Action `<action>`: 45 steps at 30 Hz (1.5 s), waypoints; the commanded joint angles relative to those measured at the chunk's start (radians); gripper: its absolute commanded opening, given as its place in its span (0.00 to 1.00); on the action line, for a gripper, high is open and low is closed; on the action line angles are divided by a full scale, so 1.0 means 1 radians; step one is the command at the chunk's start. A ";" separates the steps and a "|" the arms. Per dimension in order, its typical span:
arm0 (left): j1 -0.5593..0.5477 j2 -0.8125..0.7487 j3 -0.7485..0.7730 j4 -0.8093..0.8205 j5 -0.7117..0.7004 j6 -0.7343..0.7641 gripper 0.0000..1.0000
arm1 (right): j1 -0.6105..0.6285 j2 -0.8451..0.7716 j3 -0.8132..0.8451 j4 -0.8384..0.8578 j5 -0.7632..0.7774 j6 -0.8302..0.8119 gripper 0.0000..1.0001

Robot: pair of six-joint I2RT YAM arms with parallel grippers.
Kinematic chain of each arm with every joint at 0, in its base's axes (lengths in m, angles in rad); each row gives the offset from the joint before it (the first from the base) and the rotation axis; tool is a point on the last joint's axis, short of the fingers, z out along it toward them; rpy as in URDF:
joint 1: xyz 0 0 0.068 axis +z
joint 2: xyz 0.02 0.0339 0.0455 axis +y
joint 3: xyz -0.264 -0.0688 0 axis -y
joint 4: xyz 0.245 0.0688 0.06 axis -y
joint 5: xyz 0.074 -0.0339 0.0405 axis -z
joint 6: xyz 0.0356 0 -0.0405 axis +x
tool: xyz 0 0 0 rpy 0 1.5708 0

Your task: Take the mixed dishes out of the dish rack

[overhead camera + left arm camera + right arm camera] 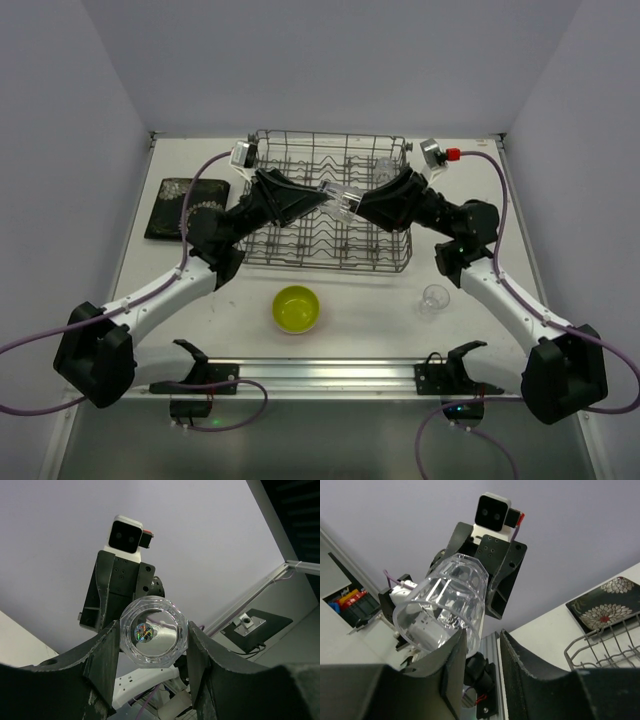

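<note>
Above the dish rack (330, 258) my two grippers meet tip to tip. My left gripper (328, 195) is shut on a clear glass (342, 199), held on its side. In the left wrist view its faceted base (154, 632) sits clamped between both fingers. My right gripper (482, 632) is open. Its fingers straddle the rim of that glass (445, 605), one finger against the wall and the other standing clear of it. Another clear glass (384, 168) stays in the rack's far right. A yellow-green bowl (296, 308) and one more clear glass (434, 298) stand on the table.
A square black plate with white-red flowers (185, 208) lies left of the rack and also shows in the right wrist view (607, 605), beside a corner of the rack (605, 650). A metal rail (320, 375) runs along the near edge between the arm bases.
</note>
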 commanded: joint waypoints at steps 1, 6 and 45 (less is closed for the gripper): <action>-0.011 0.019 0.000 0.099 0.011 -0.043 0.00 | 0.012 0.012 0.053 0.062 0.009 -0.019 0.34; -0.028 0.025 -0.014 0.104 0.000 -0.039 0.00 | 0.012 -0.001 0.053 0.049 0.044 -0.040 0.26; 0.011 -0.178 0.374 -1.299 -0.620 0.990 1.00 | -0.385 0.284 0.472 -1.878 0.996 -0.712 0.00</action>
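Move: The clear glass, its base end already between the left fingers, has its middle about 4 cm to the left hand's right. From the right hand it is 4 cm left and 2 cm higher, its rim between the open pads. The two rack glasses are some 27 cm ahead, 9 cm right and 32 cm below the right hand; the table glass is about 20 cm right, 2 cm back and 36 cm below it. Barely shifting at first, the right fingers close and pinch the glass's rim wall. The left fingers then open and let go of its base, that hand withdrawing forward and left while swinging to point forward and down. The right hand carries the glass about 26 cm right, over 20 cm down and some 10 cm forward, turning clockwise and tipping its fingers downward, towards the clear table right of the rack. ##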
